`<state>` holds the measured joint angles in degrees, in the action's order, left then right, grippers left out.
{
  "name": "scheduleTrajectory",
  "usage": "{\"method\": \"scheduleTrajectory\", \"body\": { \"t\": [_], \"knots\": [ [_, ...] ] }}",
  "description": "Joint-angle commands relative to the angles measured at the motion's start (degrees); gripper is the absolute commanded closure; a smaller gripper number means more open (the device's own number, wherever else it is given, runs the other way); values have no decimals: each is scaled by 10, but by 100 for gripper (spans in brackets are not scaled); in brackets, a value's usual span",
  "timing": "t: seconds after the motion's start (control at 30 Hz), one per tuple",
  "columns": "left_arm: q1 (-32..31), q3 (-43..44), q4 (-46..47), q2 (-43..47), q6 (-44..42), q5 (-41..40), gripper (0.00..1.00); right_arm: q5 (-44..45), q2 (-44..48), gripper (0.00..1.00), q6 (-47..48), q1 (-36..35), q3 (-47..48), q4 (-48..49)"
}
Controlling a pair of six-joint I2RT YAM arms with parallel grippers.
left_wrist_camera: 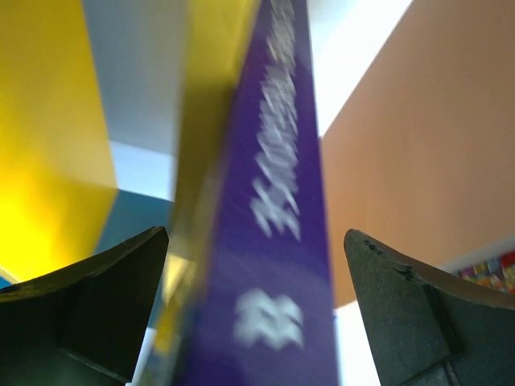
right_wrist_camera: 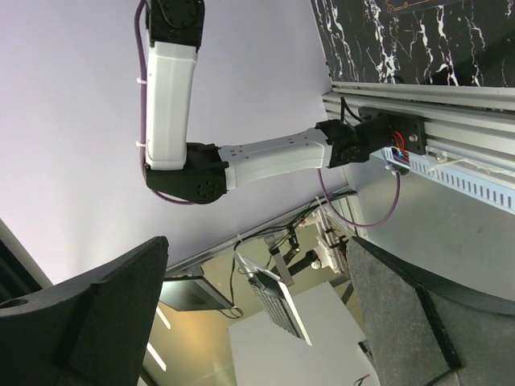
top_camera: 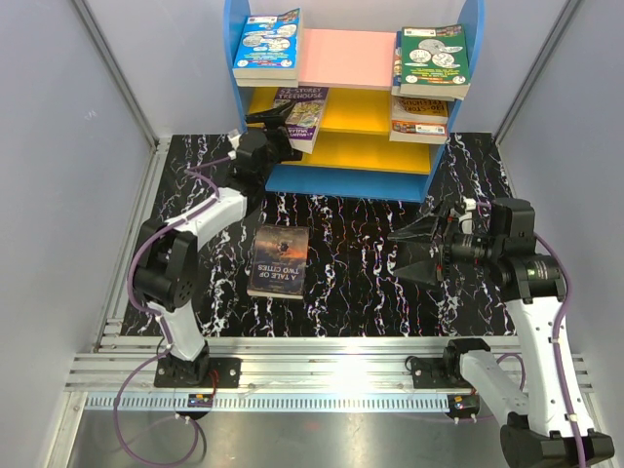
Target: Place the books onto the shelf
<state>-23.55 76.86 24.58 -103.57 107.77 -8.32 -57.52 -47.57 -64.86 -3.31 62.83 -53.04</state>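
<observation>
The shelf [top_camera: 256, 97] stands at the back of the table with books on it. A blue coin book [top_camera: 266, 44] and a green one [top_camera: 435, 57] lie on the pink top, and a small stack [top_camera: 419, 117] lies on the upper yellow board. A purple Treehouse book [top_camera: 304, 117] leans on that board. My left gripper [top_camera: 281, 115] is open, its fingers on either side of the purple spine [left_wrist_camera: 282, 241] with gaps on both sides. A dark brown book [top_camera: 278, 260] lies flat on the table. My right gripper [top_camera: 395, 252] hangs open to its right, empty [right_wrist_camera: 257, 281].
The black marbled table [top_camera: 361, 292] has grey walls on both sides and an aluminium rail [top_camera: 322, 375] along the near edge. The right wrist view shows the left arm [right_wrist_camera: 169, 96] and the rail [right_wrist_camera: 451, 153].
</observation>
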Motion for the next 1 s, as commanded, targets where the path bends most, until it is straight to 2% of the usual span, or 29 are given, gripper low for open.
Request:
{"method": "scheduleTrajectory", "body": {
  "t": [0.0, 0.1, 0.43, 0.6, 0.83, 0.87, 0.97],
  "knots": [
    [18, -23, 61, 28, -34, 40, 1, 6, 20, 0, -37, 2, -17, 36],
    [23, -46, 93, 29, -33, 56, 1, 8, 27, 0, -49, 2, -29, 43],
    [33, -76, 119, 81, -77, 94, 1, 19, 42, 0, -53, 1, -32, 40],
    [52, -105, 135, 95, -69, 123, 1, 21, 46, 0, -55, 2, -38, 42],
    [58, -117, 121, 104, -74, 149, 2, 21, 50, 0, -62, 2, -50, 53],
    [57, -117, 121, 103, -74, 151, 4, 22, 50, 0, -63, 2, -51, 53],
    [58, -116, 128, 98, -70, 155, 35, 22, 53, 0, -63, 2, -55, 55]
  ]
}}
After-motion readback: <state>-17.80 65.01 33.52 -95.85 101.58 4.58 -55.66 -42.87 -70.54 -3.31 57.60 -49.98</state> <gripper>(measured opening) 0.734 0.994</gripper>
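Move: The purple book lies half-turned on the upper yellow board, its middle about 5 cm ahead of the left hand and 5 cm to its right, at its height. The blue book stack on the pink top sits some 15 cm higher, 8 cm ahead and 4 cm left; the right-hand stack is 27 cm right, 7 cm ahead, level. From the idle right hand the purple book lies about 41 cm ahead and 21 cm left, roughly level. With its fingers wide open above and below the purple book's spine edge, the left hand dips about 3 cm while edging left, then climbs back up and draws out of the shelf, ending some 4 cm back and 3 cm left by the book's near left corner. The wrist tips up slightly and turns a little clockwise, and only at the very end do the fingers start closing; no grip on the book can be seen yet. ##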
